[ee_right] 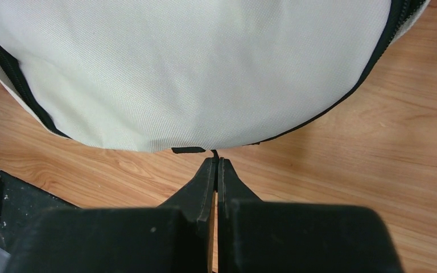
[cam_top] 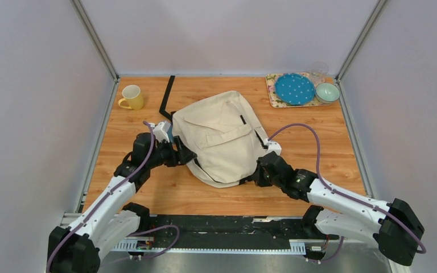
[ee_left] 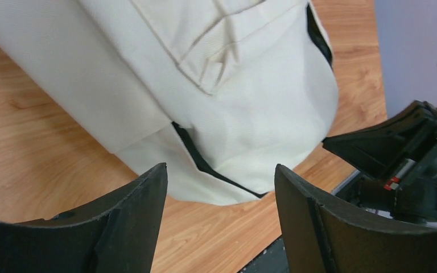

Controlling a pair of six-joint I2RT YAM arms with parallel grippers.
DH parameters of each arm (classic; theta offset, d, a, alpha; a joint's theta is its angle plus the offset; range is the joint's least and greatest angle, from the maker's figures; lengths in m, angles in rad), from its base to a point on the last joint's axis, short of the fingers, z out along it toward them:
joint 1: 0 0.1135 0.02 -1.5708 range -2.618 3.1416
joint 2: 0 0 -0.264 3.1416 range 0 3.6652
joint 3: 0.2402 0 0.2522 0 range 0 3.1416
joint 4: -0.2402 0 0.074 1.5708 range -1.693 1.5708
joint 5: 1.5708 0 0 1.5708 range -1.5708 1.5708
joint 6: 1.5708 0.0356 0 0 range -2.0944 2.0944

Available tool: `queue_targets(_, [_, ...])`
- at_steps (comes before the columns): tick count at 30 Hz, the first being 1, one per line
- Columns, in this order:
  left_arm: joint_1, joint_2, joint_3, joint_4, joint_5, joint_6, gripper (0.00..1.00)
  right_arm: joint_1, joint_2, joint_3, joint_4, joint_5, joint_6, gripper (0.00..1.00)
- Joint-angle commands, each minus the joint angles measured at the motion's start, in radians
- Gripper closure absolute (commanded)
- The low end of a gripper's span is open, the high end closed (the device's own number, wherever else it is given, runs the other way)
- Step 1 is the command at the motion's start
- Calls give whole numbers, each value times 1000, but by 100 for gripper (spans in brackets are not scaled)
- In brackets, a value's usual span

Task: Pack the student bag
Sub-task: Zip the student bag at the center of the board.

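The student bag (cam_top: pixel 222 136), a cream backpack with a front flap pocket, lies flat in the middle of the wooden table. My left gripper (cam_top: pixel 189 154) is at the bag's left side, open, with nothing between its fingers. In the left wrist view its jaws (ee_left: pixel 221 170) frame the bag's (ee_left: pixel 250 114) rounded near edge and black zipper line. My right gripper (cam_top: pixel 254 177) sits at the bag's near right edge. In the right wrist view its tips (ee_right: pixel 215 160) are shut on a thin black zipper pull (ee_right: pixel 213 152) just under the bag (ee_right: pixel 193 68).
A yellow mug (cam_top: pixel 132 97) stands at the back left. At the back right a tray (cam_top: pixel 273 96) holds a blue dotted plate (cam_top: pixel 294 89), a pale bowl (cam_top: pixel 327 92) and a glass (cam_top: pixel 319 70). A black strap (cam_top: pixel 167 96) trails from the bag toward the back.
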Motion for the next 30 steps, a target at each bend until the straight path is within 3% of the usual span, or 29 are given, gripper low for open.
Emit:
queue_targets(1, [-127, -67, 12, -31, -43, -99, 23, -4, 7, 56, 46, -21, -27, 100])
queue_targets(5, [-288, -111, -141, 118, -149, -372, 23, -3, 19, 64, 50, -28, -32, 100])
queue_targets(12, [-446, -99, -211, 127, -287, -561, 21, 6, 8, 67, 60, -30, -26, 100])
queue_targets(14, [-463, -84, -247, 216, -294, -616, 21, 8, 8, 67, 60, -30, -26, 100])
queue_targets(17, [-490, -24, -263, 347, -300, -661, 21, 16, 11, 62, 66, -27, -20, 100])
queue_targets(24, [-502, 197, -173, 470, -275, -646, 20, 37, 4, 44, 79, -30, 2, 100])
queue_targets(30, [-502, 289, -172, 558, -310, -647, 21, 49, -2, 36, 76, -37, 2, 100])
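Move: The open left hand goes for the bag's near-left flap beside the end of the dark zip line, about 8 cm back, 10 cm to its right and 9 cm below. The bag's middle lies some 5 cm ahead, 10 cm right and 9 cm down; the black zip tab is about 9 cm back, 18 cm right and 8 cm down. From the right hand, which pinches that tab, the flap lies about 11 cm left, level fore and aft, 2 cm lower. Swinging back and to the right with a slight lift, the left hand then sinks towards the flap and edges forward about 2 cm at the end, roughly 10 cm right and 6 cm lower overall. Its fingers tip down some 20 degrees and stay wide open, one slipping under the flap's edge. The right hand keeps pinching the black tab and eases 2 cm left. ##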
